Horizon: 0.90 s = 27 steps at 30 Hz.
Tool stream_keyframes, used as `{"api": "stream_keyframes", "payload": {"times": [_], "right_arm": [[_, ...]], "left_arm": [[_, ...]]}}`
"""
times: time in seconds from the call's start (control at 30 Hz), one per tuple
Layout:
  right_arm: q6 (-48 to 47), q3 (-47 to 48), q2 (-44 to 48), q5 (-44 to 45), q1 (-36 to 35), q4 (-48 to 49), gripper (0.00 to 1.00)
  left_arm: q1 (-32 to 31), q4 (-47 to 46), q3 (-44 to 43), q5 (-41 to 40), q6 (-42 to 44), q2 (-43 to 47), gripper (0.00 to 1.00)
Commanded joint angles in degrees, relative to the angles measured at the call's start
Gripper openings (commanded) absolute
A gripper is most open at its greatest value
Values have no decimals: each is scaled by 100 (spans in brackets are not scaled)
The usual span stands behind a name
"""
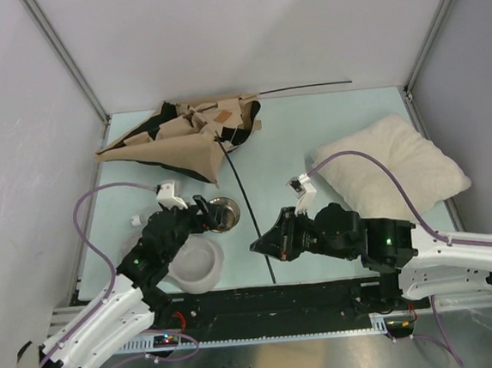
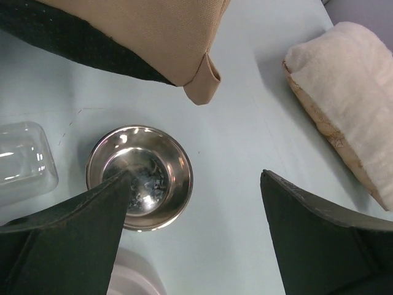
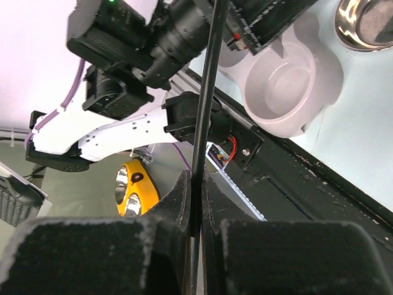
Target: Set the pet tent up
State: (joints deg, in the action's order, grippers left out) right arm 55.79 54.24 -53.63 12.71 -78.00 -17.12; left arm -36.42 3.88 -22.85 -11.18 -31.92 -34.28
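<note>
The pet tent [image 1: 186, 137] lies collapsed at the back left, tan fabric with black lining and a small brown label patch [image 1: 221, 115]. One thin black pole [image 1: 239, 184] runs from the tent toward the near edge; another pole [image 1: 306, 86] lies along the back wall. My right gripper [image 1: 258, 246] is shut on the first pole [image 3: 206, 92] near its lower end. My left gripper [image 1: 203, 207] is open and empty, hovering over the steel bowl [image 2: 140, 177], below a corner of the tent [image 2: 184, 43].
A cream fluffy pillow [image 1: 391, 167] lies at the right, also in the left wrist view [image 2: 347, 98]. The white double pet bowl [image 1: 197, 264] sits at the near left, with its steel bowl [image 1: 223, 213] beside it. A clear plastic container [image 2: 21, 160] is at the left.
</note>
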Motion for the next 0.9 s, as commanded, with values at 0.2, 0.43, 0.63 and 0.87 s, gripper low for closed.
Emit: {"api": "stream_keyframes", "payload": {"times": [0.2,0.43,0.63,0.87], "right_arm": [[257,321,-154,-37,130,762,0],[364,321,-228,-105,157,919,0],[372,320,-279,-114,168,910,0],[326,318,-243,-137,165,909,0]], "left_arm": [[-21,-2128,198,-513,929,-773,91],[-160,-2889,208,-820,934,-1792,78],[-279,-3178,7,-1200,1023,-2401,62],[-278,-3187,64,-1680,1051,-2456,55]]}}
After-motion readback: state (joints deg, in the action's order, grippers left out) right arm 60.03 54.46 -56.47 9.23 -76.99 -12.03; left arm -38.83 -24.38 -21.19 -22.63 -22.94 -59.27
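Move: The tent's near corner, with its small fabric loop, hangs about 9 cm ahead of the open left hand, 3 cm to its right and some 5 cm lower. The steel bowl lies under the approach, about 5 cm ahead, 3 cm right and 15 cm down; the clear bottle is 6 cm ahead and some 17 cm left. From the right hand, which grips the pole, that corner is about 24 cm ahead, 12 cm left and 17 cm lower. Forward goes the left hand, about 6 cm over the steel bowl towards the tent's near corner, rising slightly before sinking to end 3 cm lower. Its wrist rolls some 10 degrees, left side up, while the wide-open fingers narrow to about half. The right hand keeps its pinch on the pole and eases 2 cm left. ##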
